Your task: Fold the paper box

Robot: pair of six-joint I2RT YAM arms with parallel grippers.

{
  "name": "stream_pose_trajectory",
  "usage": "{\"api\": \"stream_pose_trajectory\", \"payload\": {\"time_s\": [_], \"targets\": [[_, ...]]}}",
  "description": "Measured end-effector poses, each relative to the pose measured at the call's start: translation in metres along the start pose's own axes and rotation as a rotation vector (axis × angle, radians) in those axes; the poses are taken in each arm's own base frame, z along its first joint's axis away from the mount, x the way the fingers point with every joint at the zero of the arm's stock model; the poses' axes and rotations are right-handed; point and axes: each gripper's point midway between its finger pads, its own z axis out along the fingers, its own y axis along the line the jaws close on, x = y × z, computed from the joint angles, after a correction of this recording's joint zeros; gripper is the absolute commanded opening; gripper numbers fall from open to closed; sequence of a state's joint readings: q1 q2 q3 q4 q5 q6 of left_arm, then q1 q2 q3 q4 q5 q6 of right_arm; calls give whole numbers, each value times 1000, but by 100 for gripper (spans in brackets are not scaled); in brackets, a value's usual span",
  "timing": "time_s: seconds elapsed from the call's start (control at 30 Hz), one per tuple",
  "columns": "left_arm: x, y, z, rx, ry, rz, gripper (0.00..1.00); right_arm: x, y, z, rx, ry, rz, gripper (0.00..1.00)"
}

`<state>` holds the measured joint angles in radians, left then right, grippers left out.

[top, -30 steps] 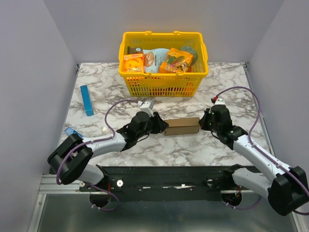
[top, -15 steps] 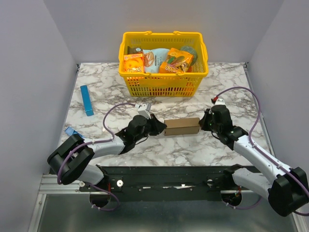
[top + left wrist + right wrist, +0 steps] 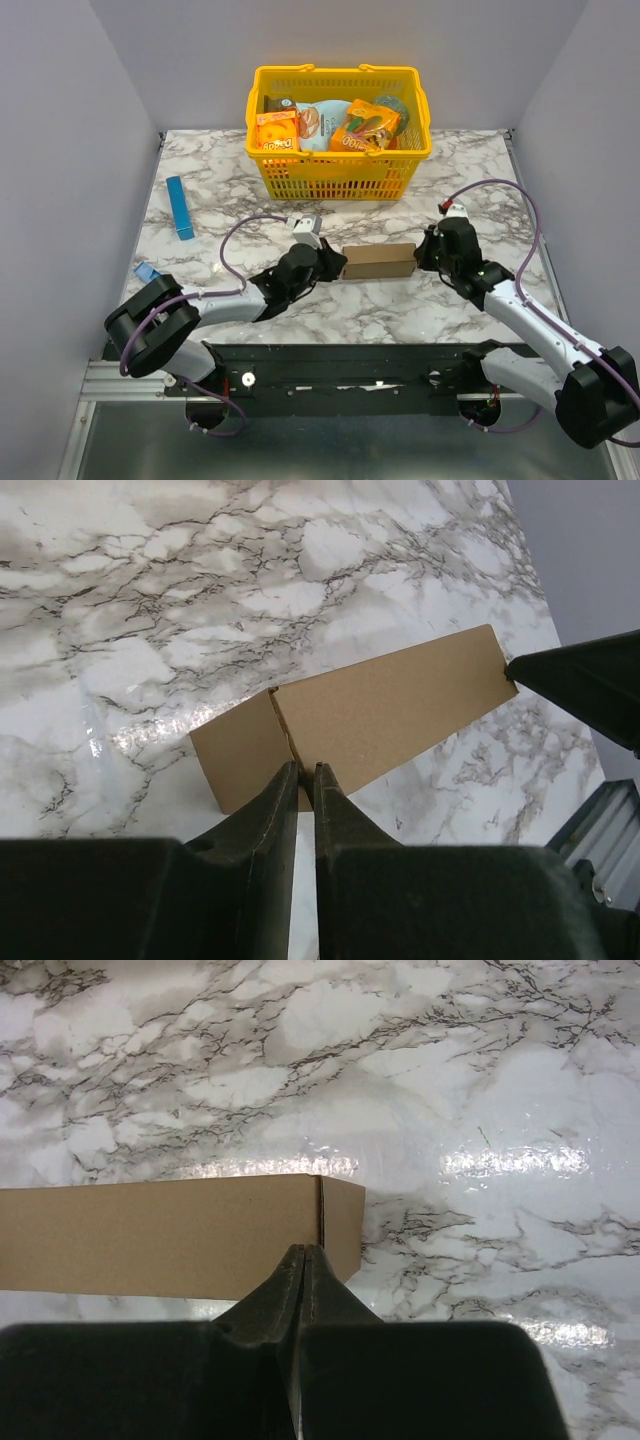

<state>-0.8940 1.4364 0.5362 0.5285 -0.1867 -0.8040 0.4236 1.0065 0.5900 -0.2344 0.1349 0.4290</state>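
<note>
The paper box (image 3: 378,260) is a small plain brown carton lying lengthwise on the marble table between the two arms. My left gripper (image 3: 337,264) is at its left end. In the left wrist view the jaws (image 3: 306,770) are drawn together to a thin slit, their tips touching the corner edge of the paper box (image 3: 390,715) where end face meets long side. My right gripper (image 3: 421,257) is shut at the right end. In the right wrist view its closed tips (image 3: 303,1250) rest against the long face of the paper box (image 3: 160,1235) just short of the corner.
A yellow basket (image 3: 340,176) with orange snack boxes (image 3: 277,131) stands behind the carton. A slim blue box (image 3: 180,207) lies at the left side of the table, and a small blue piece (image 3: 150,272) near the left arm. The right gripper's dark tip (image 3: 580,685) shows in the left wrist view.
The left arm has come down slightly and its jaws have narrowed against the carton's left end. The carton and the right arm have barely shifted.
</note>
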Motion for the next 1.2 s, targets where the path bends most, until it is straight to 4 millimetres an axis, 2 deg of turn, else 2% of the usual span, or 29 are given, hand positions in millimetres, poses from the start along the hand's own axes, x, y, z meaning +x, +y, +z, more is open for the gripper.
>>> {"api": "stream_pose_trajectory", "payload": {"time_s": [0.27,0.43,0.6,0.67,0.73,0.77,0.8,0.83,0.87,0.9,1.0,1.13,1.2], "targets": [[6,-6,8,-104,-72,110,16,-1,-9,-4,39,-10,-1,6],[10,-11,1,-109,-119,148,17,1,-10,-8,33,-19,7,6],[27,-19,-11,-77,-107,212,19,6,-11,-15,23,-15,22,8],[40,-20,-15,-70,-65,254,23,13,-9,-19,7,1,35,11],[73,5,-19,-124,44,336,29,22,-7,-22,-15,27,40,23],[89,22,-24,-160,107,383,39,27,-6,-24,-21,40,44,31],[97,33,-29,-183,132,410,44,29,-6,-26,-26,49,45,49],[97,34,-32,-184,142,416,48,31,-6,-29,-28,55,47,58],[96,33,-34,-182,146,417,58,32,-6,-33,-34,56,50,65],[96,34,-38,-181,156,422,63,31,-6,-36,-38,51,44,70],[88,27,-50,-144,150,409,78,29,-4,-45,-61,42,16,77],[54,10,-56,-78,90,347,91,21,8,-48,-101,48,-47,83],[33,10,-57,-69,54,306,96,20,22,-47,-121,61,-112,86]]}}
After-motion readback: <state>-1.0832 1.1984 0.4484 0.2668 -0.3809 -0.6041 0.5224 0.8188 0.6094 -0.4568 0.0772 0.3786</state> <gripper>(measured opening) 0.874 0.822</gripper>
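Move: The paper box stands on its long side between the two hands, its middle about 8 cm to the right of the left hand, 2 cm ahead and 4 cm below; the shut fingertips are at its top near corner. From the right hand, the box's middle lies about 8 cm left, 2 cm ahead and 4 cm below. The yellow basket's middle is roughly 30 cm straight ahead of the left hand; the blue strip is about 37 cm to that hand's left and 15 cm ahead. Both hands, shut at the box's two ends, shift about 1 cm right and then draw back towards the base, the left quickly sinking some 8 cm as it comes back and rolling its left side up. Then both open wide and leave the box: the left climbs about 7 cm while easing left, and the right, some 5 cm back, rises slightly and swings left at the last. ##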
